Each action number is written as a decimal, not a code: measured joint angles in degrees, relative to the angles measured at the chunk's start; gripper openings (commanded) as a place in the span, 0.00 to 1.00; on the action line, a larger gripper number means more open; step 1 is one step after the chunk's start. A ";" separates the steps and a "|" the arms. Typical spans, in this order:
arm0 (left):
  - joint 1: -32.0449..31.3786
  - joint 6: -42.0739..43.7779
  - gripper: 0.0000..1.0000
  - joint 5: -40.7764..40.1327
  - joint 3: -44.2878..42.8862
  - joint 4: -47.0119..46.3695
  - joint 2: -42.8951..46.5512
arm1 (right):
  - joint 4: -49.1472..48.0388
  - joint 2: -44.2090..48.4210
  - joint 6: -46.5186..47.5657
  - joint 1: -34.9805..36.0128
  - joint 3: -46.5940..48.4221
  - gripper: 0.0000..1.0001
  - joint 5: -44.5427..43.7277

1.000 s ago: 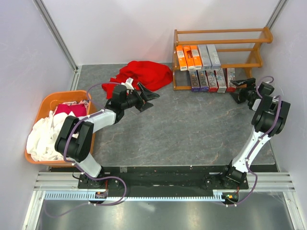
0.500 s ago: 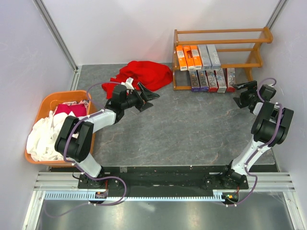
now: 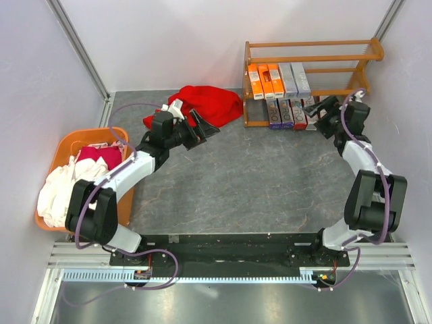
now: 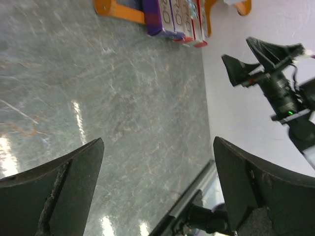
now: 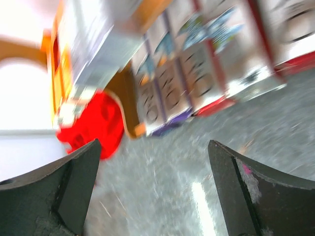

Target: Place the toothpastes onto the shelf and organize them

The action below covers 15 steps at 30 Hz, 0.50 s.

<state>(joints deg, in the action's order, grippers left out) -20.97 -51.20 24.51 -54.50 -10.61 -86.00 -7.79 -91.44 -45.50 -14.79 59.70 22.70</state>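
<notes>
The shelf (image 3: pixel 337 48) stands at the back right. On its middle tier lie three orange toothpastes (image 3: pixel 264 80) and two silver-grey ones (image 3: pixel 295 79). The bottom tier holds several purple, silver and red boxes (image 3: pixel 290 112). My right gripper (image 3: pixel 318 112) is open and empty at the right end of that bottom row; its wrist view is blurred and shows the boxes (image 5: pixel 197 73) just ahead of the open gripper (image 5: pixel 153 143). My left gripper (image 3: pixel 208 125) is open and empty over the floor beside the red cloth. In the left wrist view the open gripper (image 4: pixel 157 142) faces the shelf (image 4: pixel 110 9).
A red cloth (image 3: pixel 202 103) lies on the floor left of the shelf. An orange basket (image 3: pixel 63 146) with white and pink cloths sits at the far left. White walls close in on both sides and the back.
My right arm has swung left and back toward the shelf, bringing its gripper up to the bottom tier. My left arm has shifted slightly back and left. Both grippers stay open.
</notes>
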 measured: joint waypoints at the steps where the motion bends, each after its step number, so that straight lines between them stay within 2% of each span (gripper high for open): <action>1: 0.00 1.46 1.00 -1.18 -0.63 1.66 1.01 | 1.60 1.51 1.60 1.97 0.02 0.98 -1.25; 9: 0.00 9.94 1.00 -9.29 -2.91 12.02 7.58 | 11.13 10.73 10.93 15.74 -0.57 0.98 -11.76; 15: -0.83 16.17 1.00 -16.72 -3.30 18.67 11.65 | 15.63 16.79 15.69 21.64 -3.56 0.98 -19.23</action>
<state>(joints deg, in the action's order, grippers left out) -21.80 -35.03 7.79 -57.80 8.05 -74.35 7.84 -74.65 -29.80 6.85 56.14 3.46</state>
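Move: Every toothpaste is already shelved. From the open right hand, the last one, at the right end of the lower row, lies about 9 cm ahead, 7 cm right and 11 cm down; the purple box at that row's left end is 9 cm ahead and 13 cm left, equally low. The right silver box above is some 13 cm ahead, 6 cm left, 3 cm higher. From the left hand the last toothpaste lies roughly 45 cm right, 16 cm ahead, 13 cm below; the red cloth is 15 cm ahead, 3 cm left, 15 cm below. The right hand, empty and wide open, keeps retreating from the last toothpaste: it sweeps about 10 cm left in front of the filled shelf while drawing back some 7 cm, its left side rolling down and its fingers turning slightly counter-clockwise. The left hand, also empty and open, swings 5 to 6 cm left and rises a little over the bare table, its left side rolling up, and neither hand touches anything. ##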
